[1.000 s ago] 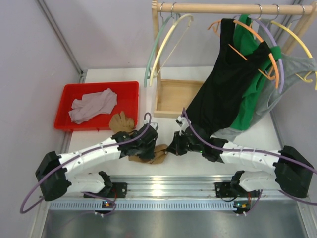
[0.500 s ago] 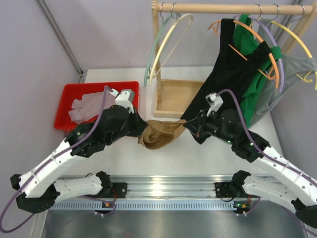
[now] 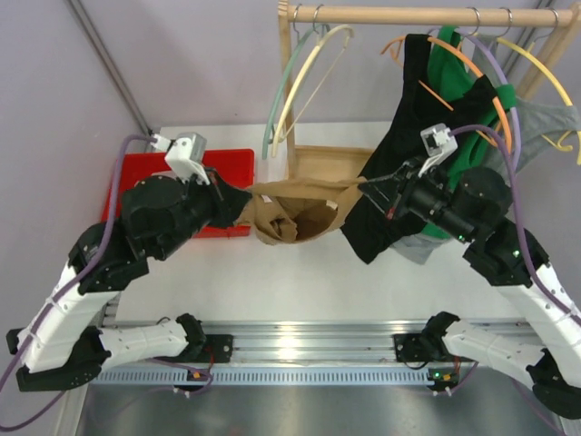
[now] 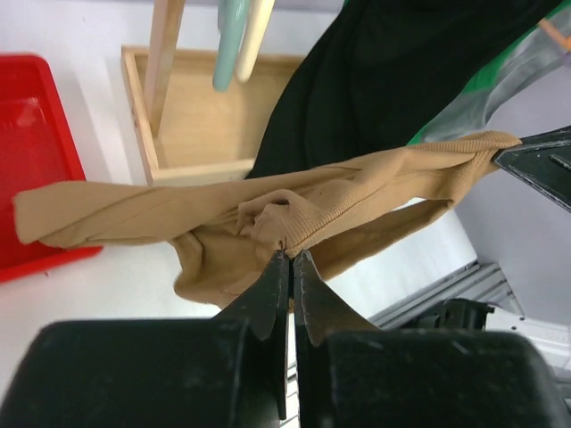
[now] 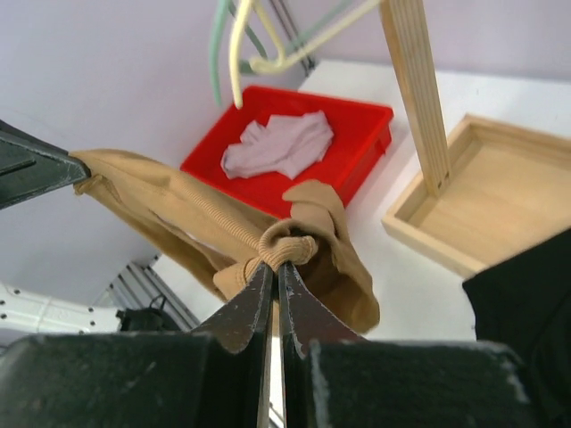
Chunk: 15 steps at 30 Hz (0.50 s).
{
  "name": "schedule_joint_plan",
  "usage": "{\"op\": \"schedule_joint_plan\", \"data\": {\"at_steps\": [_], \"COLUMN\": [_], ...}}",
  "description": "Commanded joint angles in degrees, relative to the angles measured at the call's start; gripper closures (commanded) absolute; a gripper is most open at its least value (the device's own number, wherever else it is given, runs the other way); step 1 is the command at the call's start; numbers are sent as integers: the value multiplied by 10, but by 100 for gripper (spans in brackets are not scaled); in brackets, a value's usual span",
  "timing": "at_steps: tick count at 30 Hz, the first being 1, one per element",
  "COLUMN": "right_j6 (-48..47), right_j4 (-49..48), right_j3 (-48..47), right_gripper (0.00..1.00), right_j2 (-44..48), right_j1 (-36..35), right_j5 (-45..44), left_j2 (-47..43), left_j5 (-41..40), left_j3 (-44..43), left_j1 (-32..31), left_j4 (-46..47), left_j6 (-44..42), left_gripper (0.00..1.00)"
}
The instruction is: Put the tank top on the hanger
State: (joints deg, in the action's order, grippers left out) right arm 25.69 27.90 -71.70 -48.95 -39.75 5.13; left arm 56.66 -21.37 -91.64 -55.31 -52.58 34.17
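Note:
The tan tank top (image 3: 295,216) hangs in the air above the table, stretched between my two grippers and sagging in the middle. My left gripper (image 3: 247,195) is shut on its left end; in the left wrist view the fingertips (image 4: 292,256) pinch a bunched ribbed fold (image 4: 357,192). On the right end my right gripper (image 3: 363,189) is shut too, its tips (image 5: 277,265) clamping a rolled hem of the top (image 5: 178,209). The cream hanger (image 3: 304,82) hangs bare on the rail behind the top, beside a pale green hanger (image 3: 277,100).
A red tray (image 3: 231,163) at the back left holds a grey-lilac garment (image 5: 277,147). The rack's wooden base box (image 3: 318,163) sits just behind the tank top. A black top (image 3: 422,136), a green garment (image 3: 472,173) and grey cloth hang from the rail (image 3: 418,14) near my right arm.
Both arms have risen from the table's front and moved back toward the rack. The tank top went up with them and is now pulled out wider between the grippers.

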Motion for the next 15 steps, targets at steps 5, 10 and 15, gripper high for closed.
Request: {"op": "schedule_joint_plan", "data": {"at_steps": [5,10,15], "right_j6": [-35,-49,-57], "right_j4": [6,21,37], "right_j3": [-170,-241,-275], "right_gripper": [100,100,100], "right_j2": [-50,-89,-113], "right_j1": [12,12,13], "right_j5": [-11,-21,-23], "left_j2": [13,26,33], "left_j5": [-27,-27,-41], "left_j3": [-96,-122,-126], "left_j1": [-2,-2,-2], "left_j4": [52,70,57], "left_j6": [-74,-89,-83], "left_gripper": [100,100,100]}}
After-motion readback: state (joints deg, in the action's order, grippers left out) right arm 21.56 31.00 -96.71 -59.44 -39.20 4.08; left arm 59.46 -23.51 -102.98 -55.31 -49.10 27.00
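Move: Both hands hold the tank top. The yellow hanger's near end is roughly 12 cm ahead, 5 cm right of and 4 cm above the left hand, and 10 cm ahead, 15 cm left of and 4 cm above the right. The green hanger's end hangs 2 cm left of it. The black top is 18 cm ahead, 8 cm right of and 12 cm below the right hand. Keep both grippers shut on the tank top's edge and raise it in front of the hangers. Lift the right hand faster, about 12 cm, and the left about 8 cm, easing off at the end. Tip both sets of fingers up some 10 degrees as they climb, holding the edge stretched between them. ##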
